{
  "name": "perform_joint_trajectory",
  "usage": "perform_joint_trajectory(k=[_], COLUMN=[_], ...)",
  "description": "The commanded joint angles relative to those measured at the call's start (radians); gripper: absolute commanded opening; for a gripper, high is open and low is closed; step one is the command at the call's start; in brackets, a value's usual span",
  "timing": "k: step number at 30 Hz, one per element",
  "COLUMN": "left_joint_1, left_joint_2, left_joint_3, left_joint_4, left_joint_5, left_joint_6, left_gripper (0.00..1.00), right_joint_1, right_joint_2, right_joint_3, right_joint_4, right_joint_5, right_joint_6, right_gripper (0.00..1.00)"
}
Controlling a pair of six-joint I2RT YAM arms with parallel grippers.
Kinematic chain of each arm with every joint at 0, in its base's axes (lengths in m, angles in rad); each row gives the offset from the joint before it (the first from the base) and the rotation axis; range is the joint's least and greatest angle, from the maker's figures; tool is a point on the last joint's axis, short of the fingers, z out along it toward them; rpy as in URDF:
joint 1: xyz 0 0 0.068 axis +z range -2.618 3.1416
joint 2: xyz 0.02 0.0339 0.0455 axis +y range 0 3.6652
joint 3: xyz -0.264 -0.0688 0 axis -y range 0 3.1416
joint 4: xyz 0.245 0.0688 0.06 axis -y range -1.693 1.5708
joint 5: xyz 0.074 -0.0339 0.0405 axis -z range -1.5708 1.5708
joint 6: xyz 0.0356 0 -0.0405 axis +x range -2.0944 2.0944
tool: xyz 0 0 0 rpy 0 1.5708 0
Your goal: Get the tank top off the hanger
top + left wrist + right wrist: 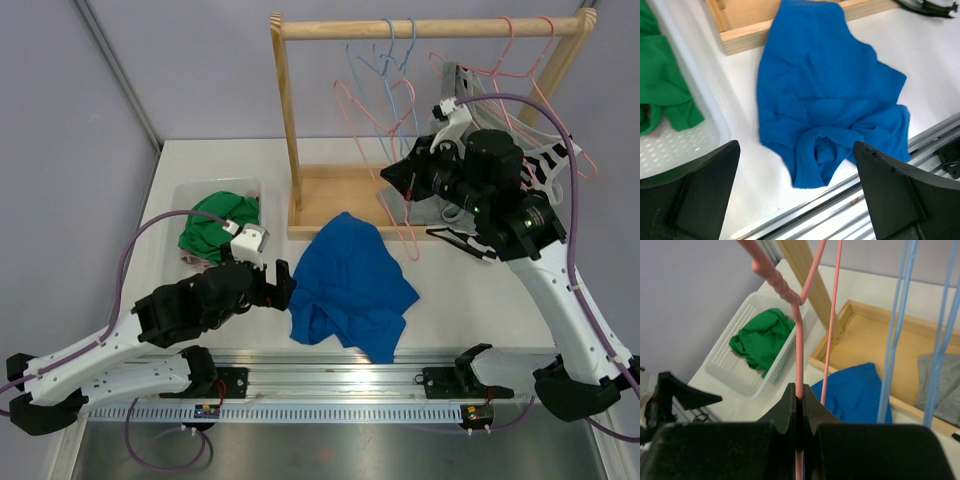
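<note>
The blue tank top (pixel 350 290) lies crumpled on the table, off the hanger, its far edge draped over the wooden rack's base. In the left wrist view the tank top (pixel 825 100) fills the middle. My left gripper (pixel 285 285) is at its near-left edge, open wide with nothing between the fingers (pixel 796 150). My right gripper (pixel 397 182) is raised by the rack and shut on the wire of a pink hanger (pixel 362 135). The right wrist view shows that pink hanger (pixel 799 340) pinched between the shut gripper (pixel 799 390), with the tank top (pixel 860 395) below.
A white basket (pixel 190 195) holding a green garment (pixel 215 222) sits at the left. The wooden rack (pixel 430 28) carries blue hangers (pixel 385 65) and more pink hangers (pixel 520 50). A grey cloth (pixel 940 380) lies in its base tray (pixel 330 195). A metal rail (pixel 330 365) runs along the near edge.
</note>
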Motion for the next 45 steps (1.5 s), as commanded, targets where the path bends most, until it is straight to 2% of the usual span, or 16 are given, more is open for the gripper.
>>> perform_joint_trajectory(k=[1, 6, 8, 13, 15, 18, 20, 25, 29, 32, 41, 45], left_joint_1=[-0.003, -0.001, -0.003, -0.001, -0.001, -0.003, -0.001, -0.001, -0.001, -0.001, -0.003, -0.006], left_joint_2=[-0.002, 0.002, -0.007, -0.024, -0.028, -0.035, -0.033, -0.032, -0.027, -0.007, 0.116, 0.16], left_joint_3=[0.087, 0.105, 0.09, 0.084, 0.079, 0.073, 0.073, 0.073, 0.072, 0.075, 0.05, 0.039], left_joint_4=[-0.116, -0.182, -0.17, -0.168, -0.174, -0.179, -0.182, -0.179, -0.17, -0.155, -0.014, 0.026], left_joint_5=[-0.069, -0.138, -0.142, -0.128, -0.134, -0.132, -0.132, -0.128, -0.117, -0.102, -0.011, 0.01], left_joint_6=[-0.007, 0.004, 0.004, 0.002, -0.002, -0.007, -0.005, -0.005, -0.002, 0.001, 0.004, -0.001], left_gripper=[0.99, 0.99, 0.99, 0.99, 0.99, 0.99, 0.99, 0.99, 0.99, 0.99, 0.99, 0.99], right_joint_1=[0.004, 0.005, 0.004, 0.004, 0.004, 0.002, -0.004, -0.081, -0.087, -0.088, -0.119, -0.125], right_joint_2=[0.092, 0.294, 0.371, 0.573, 0.667, 0.753, 0.772, 0.755, 0.692, 0.684, 0.675, 0.638], right_joint_3=[0.217, 0.501, 0.569, 0.88, 1.008, 1.11, 1.107, 1.046, 0.96, 0.954, 0.942, 0.888], right_joint_4=[-0.143, -0.256, -0.276, -0.371, -0.417, -0.46, -0.457, -0.454, -0.417, -0.427, -0.447, -0.428], right_joint_5=[0.112, 0.181, 0.187, 0.193, 0.244, 0.291, 0.317, 0.268, 0.265, 0.256, 0.218, 0.236], right_joint_6=[-0.059, -0.093, -0.096, -0.118, -0.124, -0.138, -0.139, -0.102, -0.107, -0.112, -0.078, -0.067], right_gripper=[0.0, 0.0, 0.0, 0.0, 0.0, 0.0, 0.0, 0.0, 0.0, 0.0, 0.0, 0.0])
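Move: The right hand, holding the pink hanger, takes it to the wooden rod: the hanging spot is some 25 cm ahead, 4 cm right and 18 cm above. The blue hangers hang about 24 cm ahead, 3 cm right and slightly higher than the hand; the grey tank top is roughly 18 cm ahead, 17 cm right. From the left hand, the blue tank top lies about 15 cm ahead, 22 cm right and 20 cm below. Forward about 15 cm towards the rod, the right hand carries the pink hanger in a shallow arc, rising some 5 cm and sinking again to bring the hook over, turning nearly 20 degrees clockwise and easing slightly right, its grip still shut. The open left hand shifts 4 cm left, pauses, then comes back right and dips towards the blue tank top. ##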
